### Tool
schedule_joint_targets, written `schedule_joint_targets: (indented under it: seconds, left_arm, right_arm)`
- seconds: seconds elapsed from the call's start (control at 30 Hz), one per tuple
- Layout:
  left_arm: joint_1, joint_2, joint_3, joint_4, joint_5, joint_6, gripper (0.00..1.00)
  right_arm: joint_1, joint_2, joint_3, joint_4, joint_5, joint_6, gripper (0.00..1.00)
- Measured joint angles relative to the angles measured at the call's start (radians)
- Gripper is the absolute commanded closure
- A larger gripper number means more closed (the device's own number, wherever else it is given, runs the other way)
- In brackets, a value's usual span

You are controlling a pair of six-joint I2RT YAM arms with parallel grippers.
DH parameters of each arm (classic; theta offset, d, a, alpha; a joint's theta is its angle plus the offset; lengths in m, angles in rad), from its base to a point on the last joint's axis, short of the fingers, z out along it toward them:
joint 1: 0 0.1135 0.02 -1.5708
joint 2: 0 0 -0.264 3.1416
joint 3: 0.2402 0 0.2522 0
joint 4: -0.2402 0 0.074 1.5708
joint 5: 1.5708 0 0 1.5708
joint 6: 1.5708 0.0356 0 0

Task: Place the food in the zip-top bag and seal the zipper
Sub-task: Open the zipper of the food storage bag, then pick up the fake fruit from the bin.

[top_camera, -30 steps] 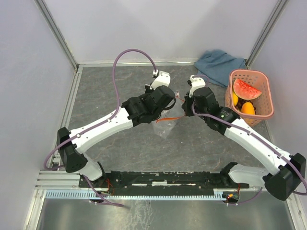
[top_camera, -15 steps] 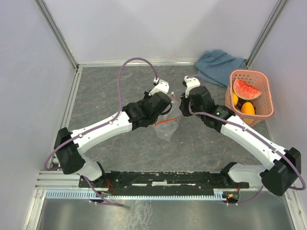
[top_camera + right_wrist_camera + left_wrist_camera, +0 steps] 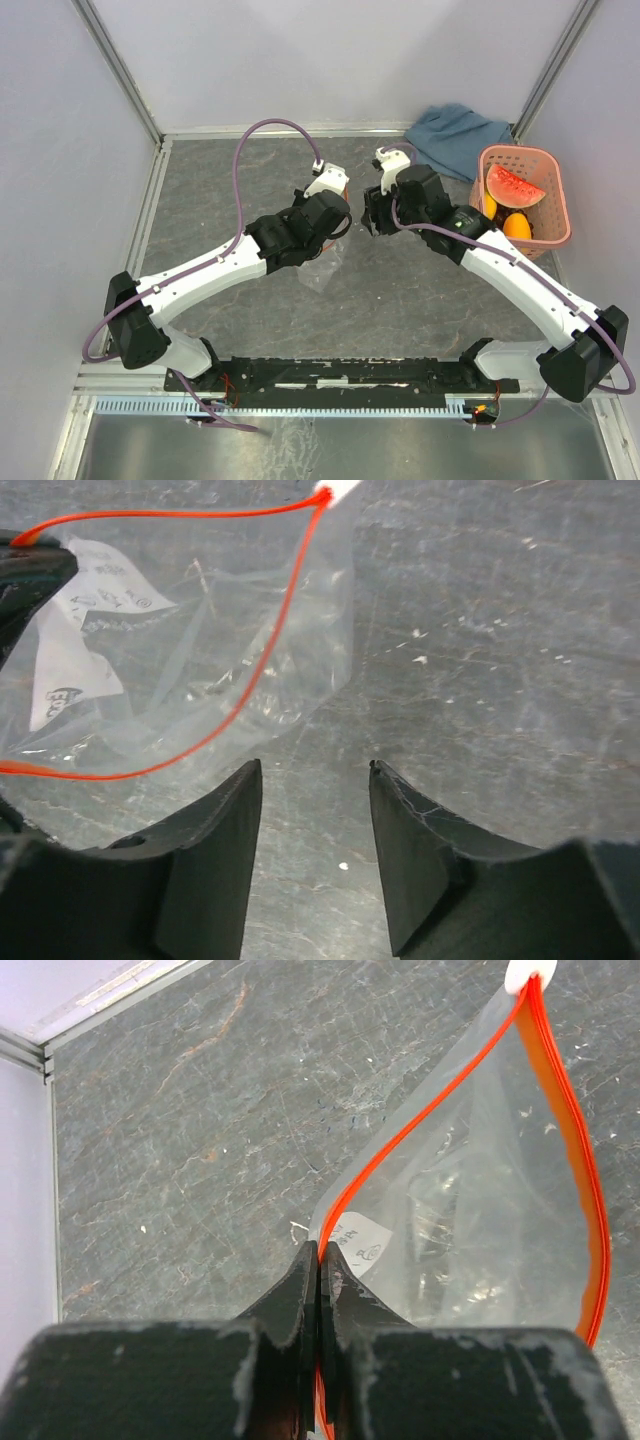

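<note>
The clear zip-top bag point(image 3: 470, 1210) hangs from my left gripper point(image 3: 320, 1256), which is shut on the red-orange zipper point(image 3: 563, 1100) partway along one side of the mouth. The mouth gapes open, and the white end piece point(image 3: 528, 972) sits at its far tip. In the top view the bag point(image 3: 322, 268) droops under the left wrist. My right gripper point(image 3: 315, 770) is open and empty, just beside the bag point(image 3: 200, 650) and not touching it. The food lies in the pink basket point(image 3: 555, 190): a watermelon wedge point(image 3: 512, 187), an orange fruit point(image 3: 517, 226) and a yellow fruit point(image 3: 490, 205).
A blue-grey cloth point(image 3: 455, 135) lies crumpled at the back, next to the basket. Metal rails point(image 3: 155, 200) and pale walls bound the stone tabletop point(image 3: 420, 290). Both arms meet over the middle of the table.
The right gripper has opened and drawn back from the bag's mouth. The left gripper, still shut on the zipper, has carried the bag a little to the left.
</note>
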Motion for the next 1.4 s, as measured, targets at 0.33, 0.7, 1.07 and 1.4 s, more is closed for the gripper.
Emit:
schedule_joint_targets:
  seconds: [0.33,0.7,1.07,1.4]
  left_arm:
    - [0.003,0.000,0.000,-0.002,-0.039,0.000,0.97]
    - [0.040,0.000,0.000,-0.002,-0.037,0.016,0.97]
    - [0.153,-0.019,-0.001,0.001,0.038,0.017,0.97]
    - [0.228,-0.056,-0.002,0.000,0.106,0.017,0.97]
  right_arm:
    - [-0.283,0.022,0.101,-0.104,0.087,-0.083,0.35]
    - [-0.643,0.225,0.251,-0.120,0.069,-0.058,0.31]
    - [-0.946,0.412,0.359,-0.084,-0.027,-0.125,0.17]
    - [-1.049,0.565,0.393,-0.024,-0.166,-0.234,0.02]
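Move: The watermelon slice in the pink basket lies about 20 cm ahead of the right hand, 39 cm to its right and some 14 cm lower. The orange fruit sits roughly 9 cm nearer than the slice, the yellow fruit about 5 cm nearer and 5 cm to its left; the blue cloth is some 10 cm farther out and 11 cm left of the slice. From the left hand, which pinches the bag's rim, the slice is about 20 cm ahead, 52 cm right and 14 cm lower. Swing the free right gripper away from the open bag, about 40 cm right and 17 cm forward, then sink some 7 cm over the watermelon slice, turning the wrist about 45 degrees clockwise and spreading the half-open fingers nearly fully. Meanwhile keep the left pinch on the bag's rim and carry it some 7 cm left and a little forward. ##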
